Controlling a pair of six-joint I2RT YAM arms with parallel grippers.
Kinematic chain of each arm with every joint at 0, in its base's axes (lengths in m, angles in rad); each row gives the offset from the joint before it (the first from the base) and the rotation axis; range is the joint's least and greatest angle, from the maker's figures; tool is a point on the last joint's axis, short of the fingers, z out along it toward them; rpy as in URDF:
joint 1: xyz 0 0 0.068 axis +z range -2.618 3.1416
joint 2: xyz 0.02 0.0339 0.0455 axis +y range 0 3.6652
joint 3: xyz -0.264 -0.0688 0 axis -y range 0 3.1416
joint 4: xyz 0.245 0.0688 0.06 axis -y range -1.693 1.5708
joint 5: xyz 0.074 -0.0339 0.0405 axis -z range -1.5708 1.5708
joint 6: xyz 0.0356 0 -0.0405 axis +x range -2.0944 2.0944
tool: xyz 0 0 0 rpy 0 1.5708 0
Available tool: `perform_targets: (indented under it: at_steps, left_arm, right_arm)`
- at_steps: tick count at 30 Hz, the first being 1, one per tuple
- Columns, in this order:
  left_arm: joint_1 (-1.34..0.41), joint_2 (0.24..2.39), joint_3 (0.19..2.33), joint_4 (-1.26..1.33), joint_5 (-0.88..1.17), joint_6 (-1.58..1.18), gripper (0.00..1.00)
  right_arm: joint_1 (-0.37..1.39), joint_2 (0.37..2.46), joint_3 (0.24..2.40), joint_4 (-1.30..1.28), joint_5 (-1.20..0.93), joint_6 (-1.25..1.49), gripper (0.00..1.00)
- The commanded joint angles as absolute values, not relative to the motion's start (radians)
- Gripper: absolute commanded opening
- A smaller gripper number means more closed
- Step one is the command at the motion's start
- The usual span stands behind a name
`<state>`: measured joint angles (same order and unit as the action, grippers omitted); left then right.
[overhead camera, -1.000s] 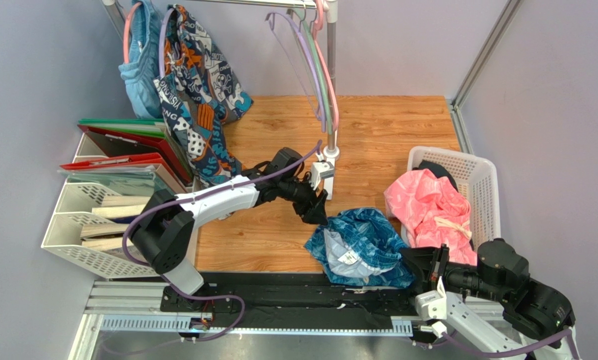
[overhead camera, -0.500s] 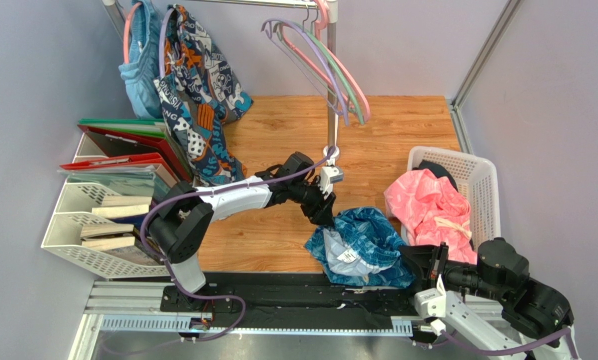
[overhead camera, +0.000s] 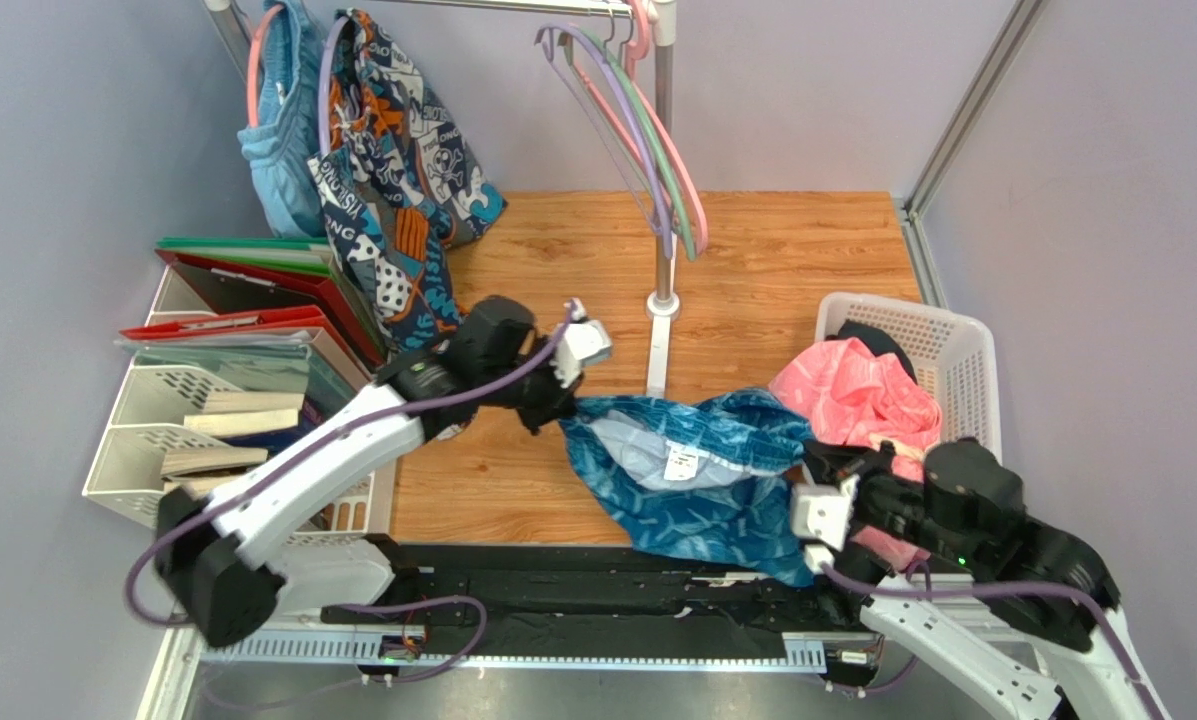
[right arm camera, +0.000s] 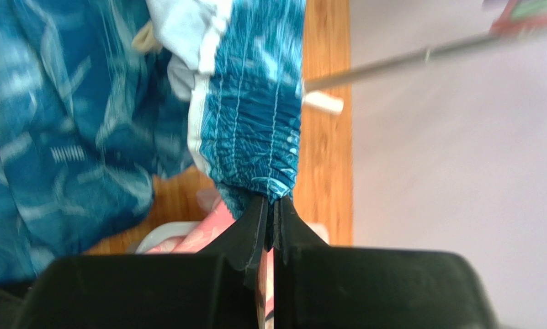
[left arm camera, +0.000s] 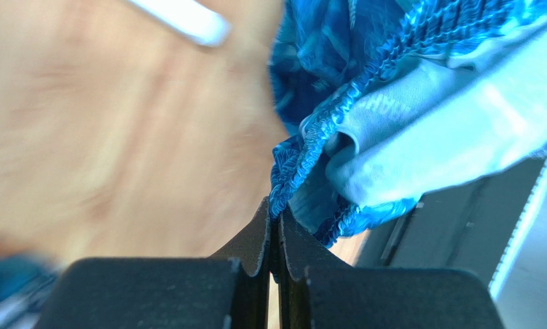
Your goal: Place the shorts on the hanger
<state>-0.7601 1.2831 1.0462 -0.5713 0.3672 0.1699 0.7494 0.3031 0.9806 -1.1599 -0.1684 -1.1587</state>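
The dark blue-teal shorts (overhead camera: 709, 488) hang stretched between my two grippers above the front of the wooden table, pale lining and small white label (overhead camera: 682, 462) facing up. My left gripper (overhead camera: 558, 407) is shut on the elastic waistband at the shorts' left end; the left wrist view shows it pinching the gathered edge (left arm camera: 274, 219) of the shorts (left arm camera: 420, 116). My right gripper (overhead camera: 809, 477) is shut on the waistband's right end (right arm camera: 272, 205), where the shorts (right arm camera: 255, 116) show close up. The lavender hanger (overhead camera: 630, 120) hangs on the rail at the back, among other hangers.
The rack's pole (overhead camera: 661, 225) stands just behind the shorts. A white basket (overhead camera: 980, 360) with a pink garment (overhead camera: 860, 398) is on the right. The navy cartoon-print garment (overhead camera: 394, 195) and light blue shorts (overhead camera: 281, 135) hang at the back left. File trays (overhead camera: 184, 443) stand on the left.
The left gripper took the waistband and pulled it up and to the left. The right gripper rose with the other end, spreading the shorts. The hangers swung on the rail.
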Motion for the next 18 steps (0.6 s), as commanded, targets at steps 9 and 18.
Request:
perform_targets:
  at_steps: [9, 18]
  left_arm:
    - [-0.739, 0.931, 1.115, -1.05, 0.004, 0.341, 0.0]
    - [-0.759, 1.029, 1.336, -1.043, 0.106, 0.239, 0.0]
  right_arm:
    - [0.749, 0.896, 1.383, -0.972, 0.393, -0.458, 0.0]
    - [0.727, 0.994, 1.507, -0.942, 0.244, -0.11, 0.0]
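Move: Both my hands already pinch the waistband of the blue shorts, one end each. The free hangers are about 20 cm ahead of my left hand, 10 cm to its right and 25 cm above; from my right hand they are some 30 cm ahead, 23 cm left and 16 cm up. The rack post's foot is 19 cm ahead of my left hand, 13 cm right, 15 cm below. The pink clothes lie about 12 cm ahead of my right hand, 9 cm right, 18 cm down. I sweep my right hand forward about 11 cm, first nearly level, then lifting some 9 cm and drawing left towards the rack as the wrist turns clockwise and rolls. My left hand swings left about 9 cm and rises, drifting slightly back, its fingertips tipping up a little. Both grippers stay shut on the waistband, holding the shorts up between them. ##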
